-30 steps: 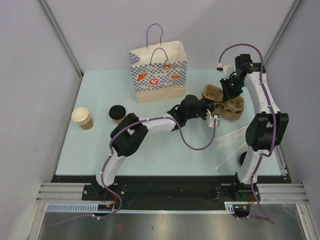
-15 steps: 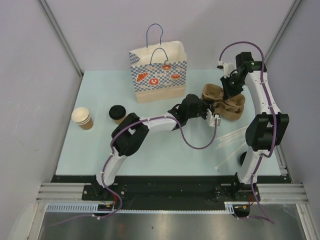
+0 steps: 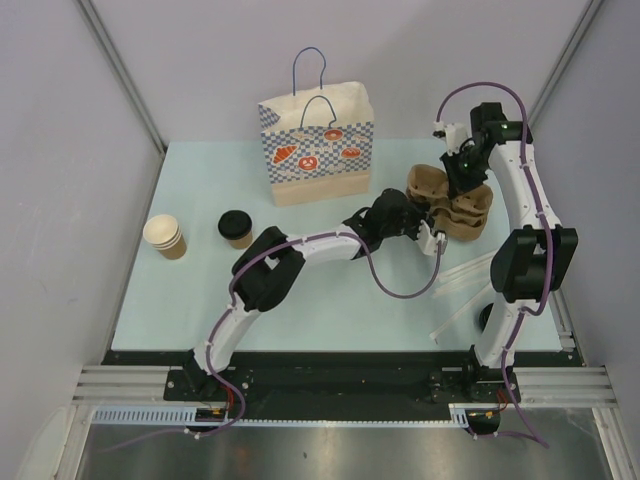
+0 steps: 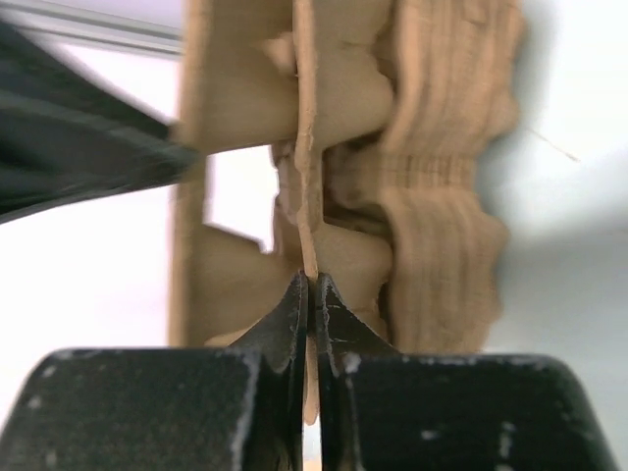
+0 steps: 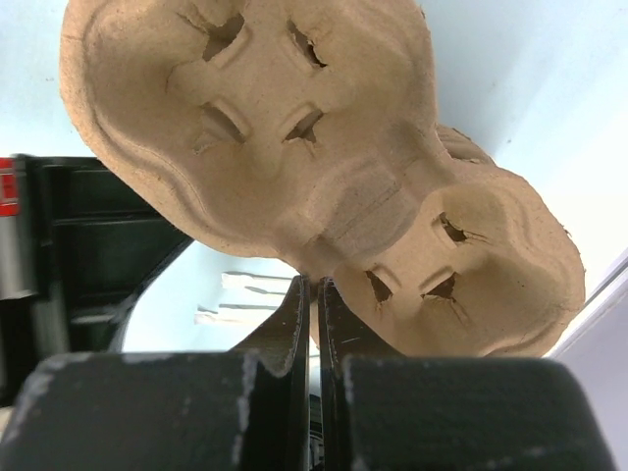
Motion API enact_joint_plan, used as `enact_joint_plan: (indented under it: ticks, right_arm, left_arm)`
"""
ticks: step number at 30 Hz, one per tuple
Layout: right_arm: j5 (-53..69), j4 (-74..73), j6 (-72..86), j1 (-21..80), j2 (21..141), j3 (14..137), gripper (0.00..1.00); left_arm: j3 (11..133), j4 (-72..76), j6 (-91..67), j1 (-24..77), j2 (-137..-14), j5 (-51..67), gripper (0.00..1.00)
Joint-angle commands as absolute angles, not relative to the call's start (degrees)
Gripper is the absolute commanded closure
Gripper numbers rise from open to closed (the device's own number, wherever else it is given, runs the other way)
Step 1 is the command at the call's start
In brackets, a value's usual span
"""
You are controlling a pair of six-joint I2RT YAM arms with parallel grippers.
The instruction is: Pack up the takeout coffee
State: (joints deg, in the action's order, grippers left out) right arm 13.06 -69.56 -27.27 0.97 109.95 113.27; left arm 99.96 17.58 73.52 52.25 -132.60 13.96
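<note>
The takeout coffee (image 3: 235,227), a small brown cup with a black lid, stands at the left of the table, right beside the left arm. A stack of brown pulp cup carriers (image 3: 462,212) lies at the right. My left gripper (image 3: 421,207) is shut on a thin edge of one carrier (image 4: 432,196), which sits pinched between its jaws (image 4: 310,287). My right gripper (image 3: 461,188) comes down from above and is shut on the rim of the top carrier (image 5: 275,128), with the rim between its fingertips (image 5: 314,287). The patterned paper bag (image 3: 317,150) stands upright at the back.
A stack of lidless brown cups (image 3: 165,236) stands left of the coffee. Wrapped straws (image 3: 462,285) lie scattered at the right front, near the right arm's base. Grey walls close in the table on three sides.
My left gripper has shut on the carrier's edge and the left arm has pushed slightly farther toward the stack. The right gripper has stayed shut on the top carrier.
</note>
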Motion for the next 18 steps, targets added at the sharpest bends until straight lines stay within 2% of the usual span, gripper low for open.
enact_joint_plan:
  ticks: [1, 8, 18]
  right_arm:
    - [11.0, -68.9, -28.6, 3.0, 107.2, 113.2, 1.00]
    - [9.5, -68.0, -28.3, 3.5, 106.3, 113.0, 1.00]
    - [9.3, -68.5, -25.8, 3.4, 106.6, 121.2, 1.00]
  left_arm:
    - [102.7, 13.6, 76.6, 53.2, -133.7, 13.5, 1.00]
    - [101.3, 14.8, 75.9, 53.7, -133.2, 12.1, 0.98]
    - [95.7, 24.1, 71.2, 54.1, -127.5, 11.5, 0.57]
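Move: The stack of drink carriers has its middle about 6 cm right of, 1 cm ahead of and 4 cm below the left hand, which already pinches the loose rim of the next carrier. The right hand already holds the top carrier by its near waist edge; the stack lies about 8 cm below this hand and 2 cm ahead, with no sideways offset. The straws lie some 14 cm back, 1 cm right and 11 cm below the right hand. Still pinching the lower carrier's rim, the left hand draws it down about 2 cm towards the stack, stops there and opens its fingers about a third of their range, letting go. The right hand keeps its shut grip on the top carrier, shifts about 1.5 cm left, eases partly back, then lifts about 1.5 cm, edging forward. ##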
